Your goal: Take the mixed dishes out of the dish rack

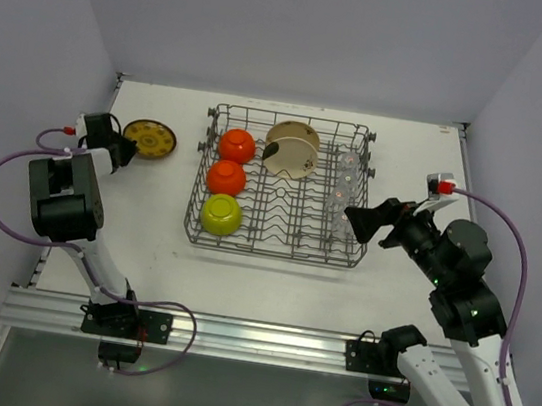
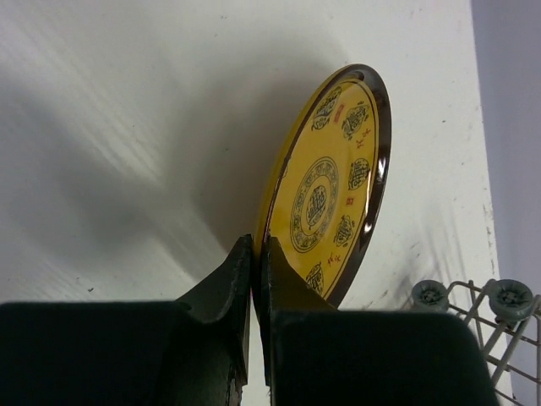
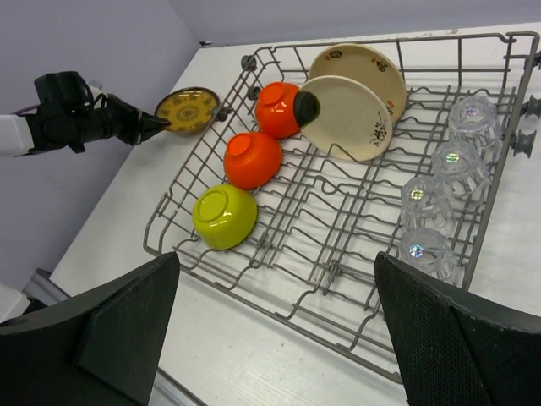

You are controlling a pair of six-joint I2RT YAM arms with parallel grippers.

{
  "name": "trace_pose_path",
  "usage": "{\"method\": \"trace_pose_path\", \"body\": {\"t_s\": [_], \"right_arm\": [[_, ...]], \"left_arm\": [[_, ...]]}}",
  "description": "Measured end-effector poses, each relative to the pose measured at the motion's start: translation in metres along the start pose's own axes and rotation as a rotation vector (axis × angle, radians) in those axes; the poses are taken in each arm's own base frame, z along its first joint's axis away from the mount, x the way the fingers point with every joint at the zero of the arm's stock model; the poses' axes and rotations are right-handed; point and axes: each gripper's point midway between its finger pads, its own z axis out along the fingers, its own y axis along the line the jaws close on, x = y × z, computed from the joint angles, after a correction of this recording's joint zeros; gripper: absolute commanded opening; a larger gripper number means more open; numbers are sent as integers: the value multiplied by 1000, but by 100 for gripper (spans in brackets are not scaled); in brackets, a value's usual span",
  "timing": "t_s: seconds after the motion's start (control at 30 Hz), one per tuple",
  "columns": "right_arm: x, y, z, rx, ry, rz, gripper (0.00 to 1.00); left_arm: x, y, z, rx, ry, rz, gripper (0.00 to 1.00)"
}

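Note:
The grey wire dish rack [image 1: 274, 252] [image 3: 456, 38] stands mid-table. Its left column holds two orange bowls [image 1: 238, 144] [image 3: 252, 159] and a yellow-green bowl [image 1: 221, 214] [image 3: 224, 216], all upside down. Two beige plates [image 1: 290, 158] [image 3: 347, 118] lean at the back, and several clear glasses [image 1: 344, 188] [image 3: 439, 161] line the right side. Left of the rack, my left gripper [image 1: 122, 150] [image 2: 258, 245] is shut on the rim of a yellow plate with a dark pattern [image 1: 149, 138] [image 2: 334, 182] [image 3: 188, 109], held tilted above the table. My right gripper [image 1: 359, 221] [image 3: 277, 262] is open by the rack's right front, holding nothing.
Grey walls close in the table on the left, back and right. An aluminium rail [image 1: 232, 334] with both arm bases runs along the near edge. Purple cables [image 1: 511, 222] loop off each arm. Black knobs [image 2: 511, 296] stick out from the rack's sides.

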Motion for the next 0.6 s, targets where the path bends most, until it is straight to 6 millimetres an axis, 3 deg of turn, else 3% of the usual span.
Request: {"method": "trace_pose_path", "body": {"t_s": [0.1,0.2,0.3,0.33,0.4,0.43,0.6], "right_arm": [[2,3,0,-21,12,-7,99],[6,8,3,-52,35,-9,99],[8,10,7,-69,51,-6,99],[9,11,9,-77,58,-5,99],[10,11,13,-80,66,-4,99],[10,10,16,-77,69,-3,99],[12,2,39,-41,115,5,99]], "left_arm": [[4,7,0,-18,9,-1,8],[4,6,0,-19,6,-10,20],[7,10,1,-27,9,-29,37],[9,13,0,-35,14,-37,53],[13,18,0,-49,21,-49,64],[15,21,0,-60,27,-54,78],[9,14,-15,-62,13,-79,99]]}}
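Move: The left hand still pinches the rim of the brown-and-yellow plate, its middle about 4 cm ahead, 4 cm to the right and 1 cm below. From that hand the far orange bowl is some 4 cm farther out and 29 cm right. From the empty right hand, the front cream plate stands about 25 cm ahead, 18 cm left and 22 cm below, with the nearest glass roughly 12 cm ahead, 1 cm left and 26 cm below. Open the left gripper wide to let go of the brown-and-yellow plate's rim, easing down about 1.5 cm and back 2 cm as it spreads, then start to rise. Meanwhile bring the open right gripper left, then mostly forward and down, about 4 cm in all, over the rack's glass side towards the cream plates, the wrist turning slightly counter-clockwise and tipping down. ##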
